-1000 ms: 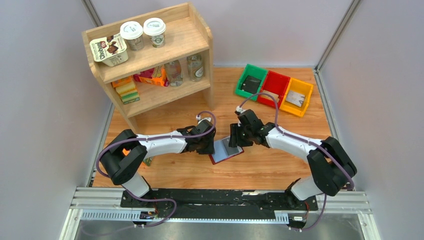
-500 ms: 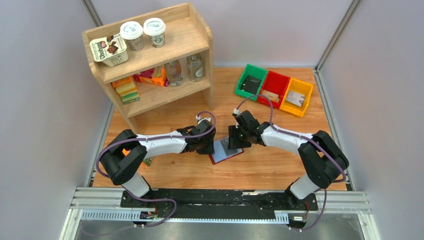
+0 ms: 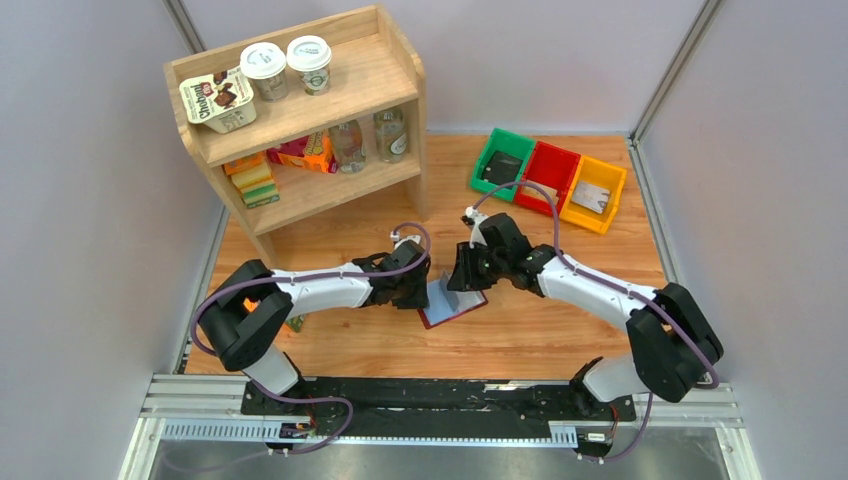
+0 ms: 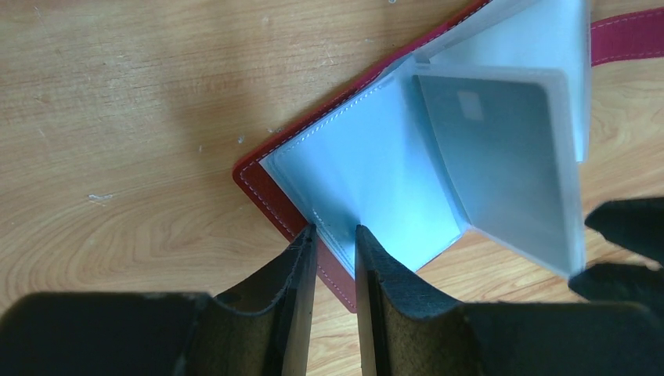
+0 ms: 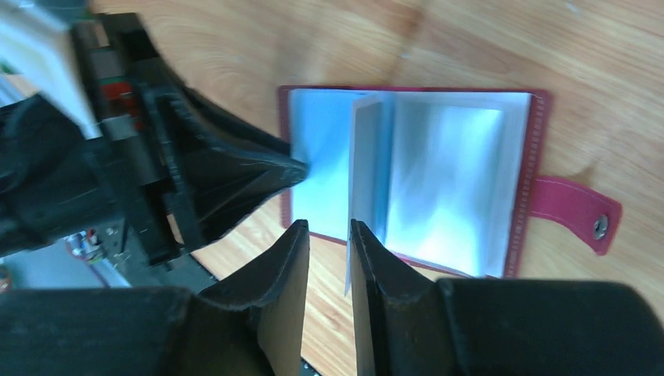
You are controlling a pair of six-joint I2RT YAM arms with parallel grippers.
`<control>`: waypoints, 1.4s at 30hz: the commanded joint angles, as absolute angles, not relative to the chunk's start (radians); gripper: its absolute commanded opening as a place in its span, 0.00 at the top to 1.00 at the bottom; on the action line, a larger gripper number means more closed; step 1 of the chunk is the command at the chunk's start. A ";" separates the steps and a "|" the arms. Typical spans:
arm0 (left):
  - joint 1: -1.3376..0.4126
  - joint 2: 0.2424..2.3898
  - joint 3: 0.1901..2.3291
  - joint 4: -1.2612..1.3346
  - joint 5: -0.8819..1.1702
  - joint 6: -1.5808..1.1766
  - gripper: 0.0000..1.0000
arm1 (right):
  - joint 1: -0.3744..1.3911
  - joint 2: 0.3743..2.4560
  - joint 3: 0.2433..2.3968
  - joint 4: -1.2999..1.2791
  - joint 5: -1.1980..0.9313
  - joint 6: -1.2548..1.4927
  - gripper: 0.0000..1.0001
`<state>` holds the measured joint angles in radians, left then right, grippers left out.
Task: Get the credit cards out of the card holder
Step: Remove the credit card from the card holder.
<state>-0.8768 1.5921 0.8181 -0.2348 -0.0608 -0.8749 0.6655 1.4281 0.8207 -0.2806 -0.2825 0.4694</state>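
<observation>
The maroon card holder [image 3: 452, 305] lies open on the wooden table between my two arms. Its snap tab [image 5: 575, 211] points away from the left arm. My left gripper [image 4: 335, 229] stands open by a narrow gap, its tips resting on the edge of the holder's left half [image 4: 270, 196]. One clear sleeve stands up from the spine with a greyish credit card [image 4: 501, 157] inside it. My right gripper [image 5: 329, 225] straddles that sleeve's near edge [image 5: 368, 164]. The sleeve lies against one finger, and a gap shows to the other.
A wooden shelf [image 3: 300, 110] with cups, bottles and boxes stands at the back left. Green [image 3: 502, 165], red [image 3: 548, 178] and yellow [image 3: 594, 195] bins sit at the back right, flat things lying in them. Side walls close in on both sides of the table.
My right gripper has shifted a little towards the left arm and its jaws have narrowed around the raised sleeve. The left gripper and the holder have stayed put.
</observation>
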 commanded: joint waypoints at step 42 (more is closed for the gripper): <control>-0.893 1.543 0.726 -0.204 -0.094 -0.969 0.69 | 0.712 1.611 0.891 -0.308 -0.219 0.417 0.46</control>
<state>-0.8879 1.5013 0.7181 -0.2089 -0.1162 -0.9783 0.7109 1.6005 0.8665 -0.3325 -0.1524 0.4316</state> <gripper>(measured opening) 0.319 0.548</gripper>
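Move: The plastic card sleeve stands half-turned, its edge between the right fingertips; its middle is about 2 cm ahead of the right hand, 1 cm to its right and 3 cm below. The holder's bare left half lies some 2 cm left and 6 cm below that hand, the clasp strap roughly 8 cm right, 4 cm ahead and 6 cm below. From the left hand, on the holder's left edge, the sleeve's middle is about 5 cm right, 3 cm ahead, 2 cm up. The right hand carries on over the holder's left half, about 3 cm left and 2.5 cm back, first rising slightly and then dipping, before its fingers open and it swings back right some 4 cm and sinks over the sleeve, rolling about 20 degrees, to end open across the sleeve's right edge about 5 cm lower than it began. The left hand keeps its fingertips on the holder's left edge, shifting left about 3 cm and lifting 2 cm, then easing back right and down. ##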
